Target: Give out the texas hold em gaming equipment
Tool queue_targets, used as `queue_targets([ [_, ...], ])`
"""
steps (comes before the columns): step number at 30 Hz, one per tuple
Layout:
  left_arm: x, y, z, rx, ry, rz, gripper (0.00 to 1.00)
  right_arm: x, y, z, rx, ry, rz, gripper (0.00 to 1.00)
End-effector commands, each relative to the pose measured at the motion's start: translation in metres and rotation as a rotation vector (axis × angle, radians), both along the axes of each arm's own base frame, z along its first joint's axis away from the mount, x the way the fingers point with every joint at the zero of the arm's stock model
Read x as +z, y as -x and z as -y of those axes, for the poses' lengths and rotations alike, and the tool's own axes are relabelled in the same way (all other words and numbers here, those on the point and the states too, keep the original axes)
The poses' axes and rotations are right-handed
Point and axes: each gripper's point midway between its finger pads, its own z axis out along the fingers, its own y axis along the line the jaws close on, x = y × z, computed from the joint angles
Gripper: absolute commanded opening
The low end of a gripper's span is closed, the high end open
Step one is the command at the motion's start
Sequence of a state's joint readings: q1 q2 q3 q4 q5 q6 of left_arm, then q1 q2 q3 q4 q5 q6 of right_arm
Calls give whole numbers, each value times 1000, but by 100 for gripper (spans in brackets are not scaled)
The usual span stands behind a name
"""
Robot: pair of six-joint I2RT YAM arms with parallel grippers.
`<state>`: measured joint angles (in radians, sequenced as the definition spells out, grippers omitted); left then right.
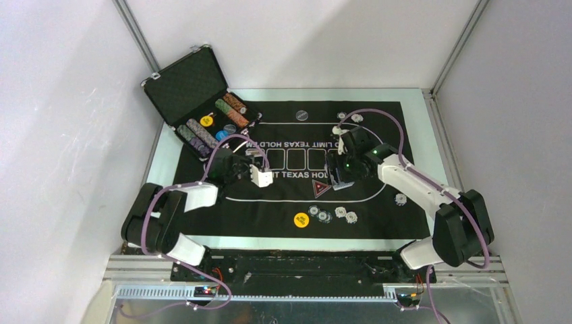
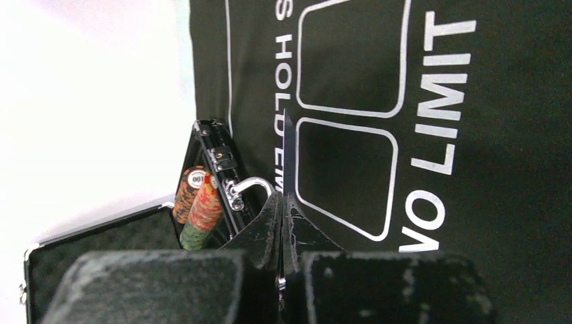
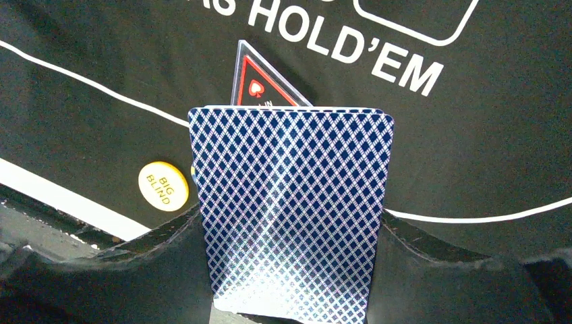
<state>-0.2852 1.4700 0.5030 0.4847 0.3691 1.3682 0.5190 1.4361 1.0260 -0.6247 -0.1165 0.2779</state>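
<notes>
My right gripper point(image 3: 290, 223) is shut on a deck of blue-backed playing cards point(image 3: 290, 175), held above the black mat near the red-black triangle marker point(image 3: 260, 84). A yellow "BIG BLIND" disc point(image 3: 163, 186) lies to the left of the deck. My left gripper point(image 2: 284, 202) is shut on a single card seen edge-on as a thin dark sliver point(image 2: 288, 148), over the mat's outlined card boxes. In the top view the left gripper point(image 1: 260, 175) and right gripper point(image 1: 337, 177) face each other across the mat's middle. Small poker chips point(image 1: 324, 214) lie beside the yellow disc point(image 1: 301, 219).
The open black metal-edged case point(image 1: 195, 101) with rows of chips point(image 2: 199, 206) stands at the mat's far left corner. More chips point(image 1: 349, 117) and a dark disc point(image 1: 301, 115) lie at the far edge, and one chip point(image 1: 401, 199) lies under the right arm.
</notes>
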Motion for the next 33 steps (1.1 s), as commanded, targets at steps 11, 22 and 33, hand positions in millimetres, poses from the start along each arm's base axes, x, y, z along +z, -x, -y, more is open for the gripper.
queue_targets([
  [11,-25,-16,-10,-47,-130,-64,0,14,-24,-6,-21,-13,37,0],
  [22,-40,4,-4,-133,-140,-141,0,17,-27,-7,-23,-6,35,0],
  [33,-43,2,-15,-82,-162,-177,31,19,-26,-6,-28,-2,39,0],
])
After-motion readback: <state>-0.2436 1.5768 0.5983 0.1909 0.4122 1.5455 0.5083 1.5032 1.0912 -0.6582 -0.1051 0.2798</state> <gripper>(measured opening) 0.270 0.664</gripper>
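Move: The left hand's closed fingers hold a card, bound for the leftmost card box, whose middle lies about 1 cm ahead, 2 cm to the right and some 7 cm below. The case handle is about 6 cm ahead and 3 cm left, and the second card box roughly 1 cm ahead and 9 cm right, both about as low. From the right hand, still gripping the deck, the leftmost box lies some 8 cm ahead, 28 cm left and 9 cm lower. Down towards the leftmost card box goes the left hand with its pinched card, about 5 cm in all, easing forward 1.5 cm at first and then drawing back nearly 3 cm as it keeps sinking. The fingers tip some 10 degrees farther down, the hand's left side rises about as much, and at the very end they part by roughly a quarter and let go of the card. ##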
